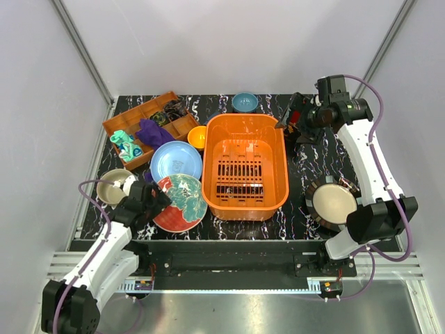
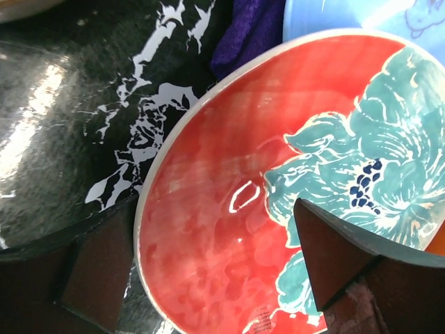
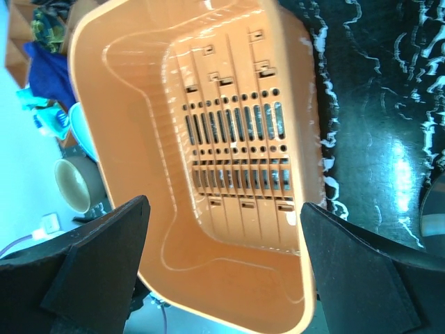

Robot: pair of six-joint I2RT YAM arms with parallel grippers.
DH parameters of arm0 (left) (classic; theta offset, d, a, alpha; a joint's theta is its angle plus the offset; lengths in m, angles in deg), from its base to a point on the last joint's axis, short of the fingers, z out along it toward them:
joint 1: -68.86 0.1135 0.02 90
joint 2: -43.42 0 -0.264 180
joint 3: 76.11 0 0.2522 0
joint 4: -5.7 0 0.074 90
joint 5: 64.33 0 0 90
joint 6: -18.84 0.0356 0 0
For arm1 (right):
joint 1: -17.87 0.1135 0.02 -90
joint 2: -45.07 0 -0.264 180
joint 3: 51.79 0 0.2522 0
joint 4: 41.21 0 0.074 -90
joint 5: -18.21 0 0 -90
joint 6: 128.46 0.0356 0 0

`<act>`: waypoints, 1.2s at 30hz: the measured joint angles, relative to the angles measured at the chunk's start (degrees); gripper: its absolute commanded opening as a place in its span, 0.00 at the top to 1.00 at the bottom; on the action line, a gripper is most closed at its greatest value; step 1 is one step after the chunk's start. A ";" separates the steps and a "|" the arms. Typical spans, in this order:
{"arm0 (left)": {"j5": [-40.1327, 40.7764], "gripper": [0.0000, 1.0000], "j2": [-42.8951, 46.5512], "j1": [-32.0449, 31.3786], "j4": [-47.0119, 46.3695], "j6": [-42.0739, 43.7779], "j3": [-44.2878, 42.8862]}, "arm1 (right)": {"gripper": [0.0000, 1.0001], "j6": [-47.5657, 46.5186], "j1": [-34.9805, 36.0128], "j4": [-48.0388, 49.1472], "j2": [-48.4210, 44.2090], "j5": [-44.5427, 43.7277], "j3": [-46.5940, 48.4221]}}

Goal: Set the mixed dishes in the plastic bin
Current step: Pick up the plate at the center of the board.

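The plastic bin (image 1: 245, 167) is an orange tub standing mid-table, with nothing inside it (image 3: 229, 174). The mixed dishes lie around it: a red-and-green plate (image 1: 182, 203), a light blue plate (image 1: 175, 160), a beige bowl (image 1: 115, 186), an orange-yellow bowl (image 1: 197, 137), a small blue bowl (image 1: 245, 102) and a dark striped-rim plate (image 1: 334, 202). My left gripper (image 1: 156, 202) is open and straddles the red-and-green plate's (image 2: 229, 209) left rim, one finger on the table outside it and one over its face. My right gripper (image 1: 286, 122) hangs open over the bin's far right corner, holding nothing.
A brown-orange compartment tray (image 1: 149, 122) at the back left holds a purple cloth (image 1: 154, 132) and a teal toy (image 1: 126, 142). The cloth (image 2: 254, 31) lies just beyond the red-and-green plate. White walls enclose the black marbled table (image 1: 306, 167).
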State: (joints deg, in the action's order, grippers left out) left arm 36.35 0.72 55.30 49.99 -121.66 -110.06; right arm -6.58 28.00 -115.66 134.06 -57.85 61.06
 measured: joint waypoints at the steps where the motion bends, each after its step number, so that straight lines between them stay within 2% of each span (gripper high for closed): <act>1: -0.22 0.10 0.37 0.00 -0.72 0.11 0.66 | 0.00 0.17 0.11 -0.26 0.17 0.33 0.85; 9: -2.32 0.14 3.19 0.02 -7.56 0.55 4.96 | 0.00 0.55 2.23 -1.84 2.08 0.74 5.92; 12: -3.74 0.21 4.76 0.00 -10.69 0.31 6.86 | 0.00 0.61 2.95 -2.43 2.23 0.74 6.27; 16: -5.66 0.35 6.54 0.00 -13.94 -0.55 9.38 | 0.00 0.81 3.74 -2.64 2.34 0.74 6.34; 17: -6.05 0.43 6.75 0.04 -14.53 -0.74 9.86 | 0.00 0.85 3.89 -2.69 2.36 0.74 6.34; 19: -6.67 0.49 7.08 0.07 -15.47 -1.09 10.73 | 0.00 0.98 4.11 -2.71 2.43 0.74 6.34; 20: -7.15 0.57 7.28 0.07 -15.85 -1.22 11.08 | 0.00 1.03 4.20 -2.73 2.45 0.74 6.34; 23: -8.61 0.66 7.91 0.07 -16.00 -1.66 11.76 | 0.00 1.16 4.35 -2.73 2.51 0.74 6.34; 24: -8.90 0.73 8.13 0.07 -15.98 -1.81 11.93 | 0.00 1.22 4.39 -2.73 2.54 0.72 6.34; 26: -9.25 0.79 8.57 0.04 -15.23 -1.81 12.17 | 0.00 1.33 4.57 -2.73 2.60 0.72 6.34; 27: -9.62 0.87 8.94 0.07 -15.08 -2.10 12.26 | 0.00 1.42 4.68 -2.73 2.60 0.72 6.34; 30: -11.06 0.98 10.51 0.07 -15.89 -2.93 12.04 | 0.00 1.62 4.94 -2.73 2.60 0.72 6.34; 36: -12.76 1.00 10.82 0.00 -16.44 -3.72 8.98 | 0.00 2.08 5.11 -2.58 2.60 0.72 6.12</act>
State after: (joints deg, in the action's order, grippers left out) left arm 23.58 11.54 55.30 33.55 -125.37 -101.08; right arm -4.51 33.11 -118.24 136.66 -57.13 67.18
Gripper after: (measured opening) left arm 0.049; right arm 0.994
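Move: The red plate's middle lies about 6 cm to the left hand's right, roughly 1 cm ahead and some 3 cm below it, its left rim already between the open fingers. From that hand, the blue plate is about 14 cm ahead and 6 cm right, the cream bowl 5 cm ahead and 16 cm left, and the orange bin's middle some 12 cm ahead and 29 cm right. From the right hand, the red plate is about 37 cm left, 14 cm back and 26 cm down. Rightward and slightly down, the left hand slides in on the red plate's left rim, fingers closing from wide open until they pinch the rim, then raises it about 4 cm, easing a little forward. The wrist turns some 20 degrees, swinging the fingertips right and forward. The right hand, still open above the bin, shifts about 4 cm left and slightly up. ##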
